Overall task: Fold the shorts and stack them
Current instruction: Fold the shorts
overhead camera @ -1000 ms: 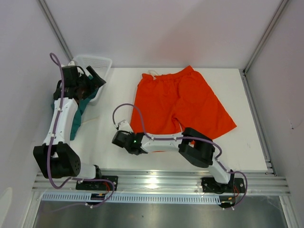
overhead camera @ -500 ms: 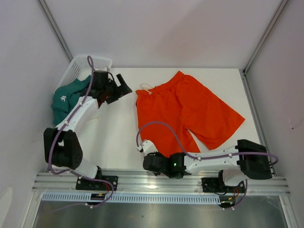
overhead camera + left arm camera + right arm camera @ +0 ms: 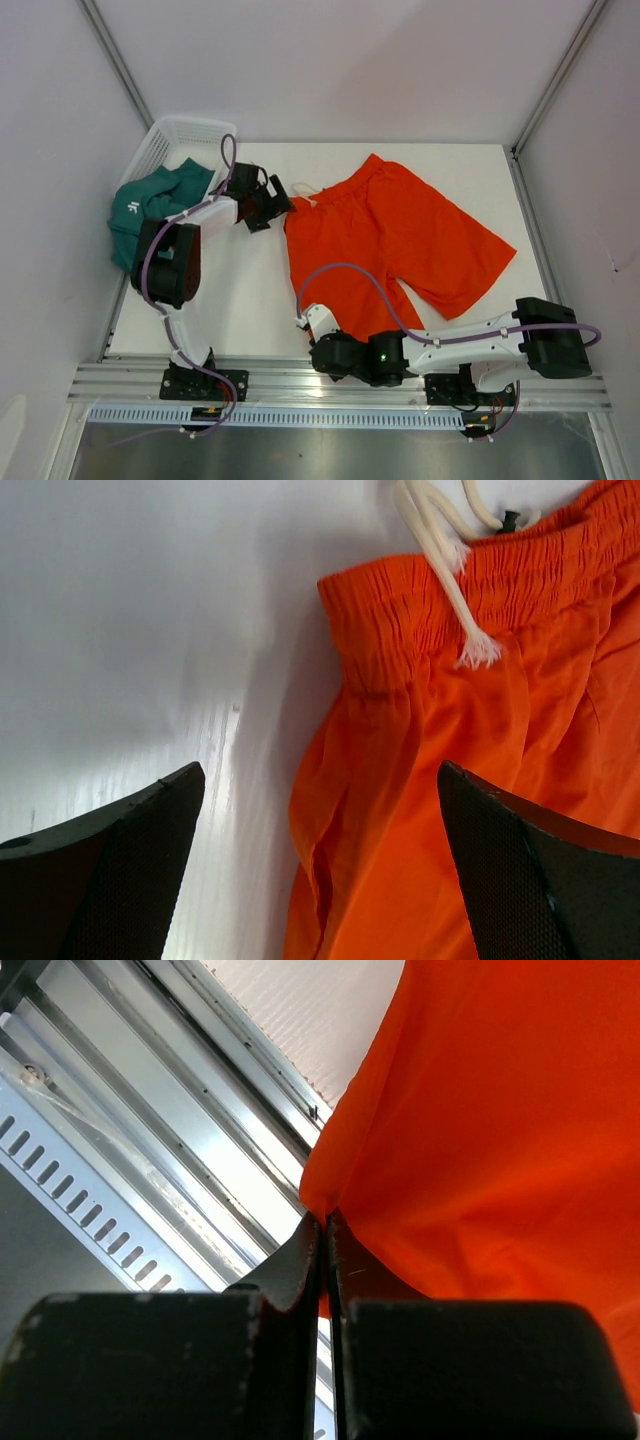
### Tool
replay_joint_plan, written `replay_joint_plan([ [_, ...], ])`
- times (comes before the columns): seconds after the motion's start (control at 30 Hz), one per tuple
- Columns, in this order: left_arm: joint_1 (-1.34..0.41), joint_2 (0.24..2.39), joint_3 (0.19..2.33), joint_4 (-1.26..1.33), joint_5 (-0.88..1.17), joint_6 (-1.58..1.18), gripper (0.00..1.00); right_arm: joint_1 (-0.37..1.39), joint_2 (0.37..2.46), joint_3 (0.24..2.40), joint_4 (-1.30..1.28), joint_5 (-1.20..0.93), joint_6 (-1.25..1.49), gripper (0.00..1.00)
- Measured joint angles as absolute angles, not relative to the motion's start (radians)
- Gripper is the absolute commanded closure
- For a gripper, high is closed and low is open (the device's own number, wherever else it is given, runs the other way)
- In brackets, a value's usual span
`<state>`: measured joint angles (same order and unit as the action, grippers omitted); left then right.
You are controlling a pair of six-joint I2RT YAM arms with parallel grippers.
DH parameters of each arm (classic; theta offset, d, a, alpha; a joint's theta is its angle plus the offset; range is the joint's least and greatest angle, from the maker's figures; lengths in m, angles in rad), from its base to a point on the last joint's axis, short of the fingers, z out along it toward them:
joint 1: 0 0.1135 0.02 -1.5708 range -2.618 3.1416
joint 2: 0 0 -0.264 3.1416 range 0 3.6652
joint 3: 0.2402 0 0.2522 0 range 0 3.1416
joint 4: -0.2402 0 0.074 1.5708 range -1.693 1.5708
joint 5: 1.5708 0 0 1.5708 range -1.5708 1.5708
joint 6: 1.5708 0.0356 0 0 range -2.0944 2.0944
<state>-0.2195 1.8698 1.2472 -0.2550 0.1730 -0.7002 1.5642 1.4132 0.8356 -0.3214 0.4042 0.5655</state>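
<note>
The orange shorts (image 3: 400, 235) lie spread on the white table (image 3: 240, 290), waistband to the back left with a white drawstring (image 3: 445, 565). My left gripper (image 3: 280, 203) hovers open over the waistband's left corner; in the left wrist view the gripper (image 3: 320, 875) straddles the shorts' left side edge (image 3: 400, 810), touching nothing. My right gripper (image 3: 323, 345) is at the near table edge, shut on the hem of one orange leg; its wrist view shows the gripper (image 3: 325, 1222) pinching the orange shorts (image 3: 480, 1130). The teal shorts (image 3: 150, 205) lie heaped at the far left.
A white mesh basket (image 3: 190, 128) stands at the back left corner, partly under the teal shorts. An aluminium rail (image 3: 330, 385) runs along the near table edge, right below the right gripper. Walls close in on both sides.
The left arm swung from the basket to the orange waistband, leaving the teal shorts behind. The right gripper kept hold of the orange leg hem and drew it toward the near edge, shifting the shorts.
</note>
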Motion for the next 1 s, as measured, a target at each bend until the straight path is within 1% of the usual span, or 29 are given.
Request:
replay_joint_plan([
  [0.13, -0.220, 1.934, 1.294, -0.240, 0.179, -0.714, 0.05, 1.574, 1.413, 0.832, -0.321, 0.405, 0.577, 1.00],
  [0.17, -0.220, 1.948, 1.310, -0.237, 0.179, -0.717, 0.08, 1.576, 1.413, 0.832, -0.321, 0.406, 0.578, 1.00],
  [0.23, -0.220, 1.972, 1.348, -0.232, 0.179, -0.721, 0.11, 1.583, 1.413, 0.832, -0.321, 0.408, 0.584, 1.00],
  [0.33, -0.220, 1.998, 1.401, -0.220, 0.182, -0.731, 0.19, 1.591, 1.407, 0.831, -0.320, 0.411, 0.591, 1.00],
  [0.37, -0.220, 2.003, 1.412, -0.215, 0.183, -0.736, 0.25, 1.591, 1.402, 0.831, -0.320, 0.411, 0.593, 1.00],
  [0.43, -0.220, 2.008, 1.418, -0.205, 0.182, -0.743, 0.29, 1.592, 1.393, 0.831, -0.320, 0.412, 0.595, 1.00],
  [0.67, -0.222, 2.033, 1.406, -0.174, 0.196, -0.770, 0.28, 1.593, 1.370, 0.831, -0.316, 0.426, 0.598, 1.00],
  [0.8, -0.227, 2.033, 1.343, -0.141, 0.194, -0.780, 0.31, 1.593, 1.370, 0.831, -0.316, 0.434, 0.603, 1.00],
  [0.83, -0.229, 2.033, 1.325, -0.139, 0.193, -0.784, 0.34, 1.593, 1.370, 0.831, -0.315, 0.435, 0.603, 1.00],
  [0.87, -0.229, 2.033, 1.316, -0.131, 0.197, -0.789, 0.43, 1.593, 1.370, 0.831, -0.315, 0.437, 0.603, 1.00],
  [0.9, -0.230, 2.031, 1.316, -0.125, 0.192, -0.793, 0.47, 1.593, 1.370, 0.831, -0.314, 0.437, 0.603, 1.00],
  [0.93, -0.231, 2.031, 1.316, -0.121, 0.192, -0.793, 0.56, 1.593, 1.370, 0.831, -0.312, 0.437, 0.603, 1.00],
  [1.0, -0.232, 2.032, 1.317, -0.121, 0.191, -0.796, 0.66, 1.594, 1.370, 0.831, -0.307, 0.436, 0.603, 1.00],
])
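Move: The shorts' near-left waistband corner lies about 4 cm ahead of the open left hand, 3 cm to its right and 3 cm lower. The drawstring is some 3 cm beyond that corner and 3 cm farther right; the white basket stands roughly 25 cm to the left hand's left and 9 cm ahead. The right hand already pinches the leg hem; the waistband corner lies about 41 cm ahead of it, 5 cm left and 5 cm lower. Left hand reaches some 5 cm forward, then back and down, closing on the waistband; right keeps the hem. ##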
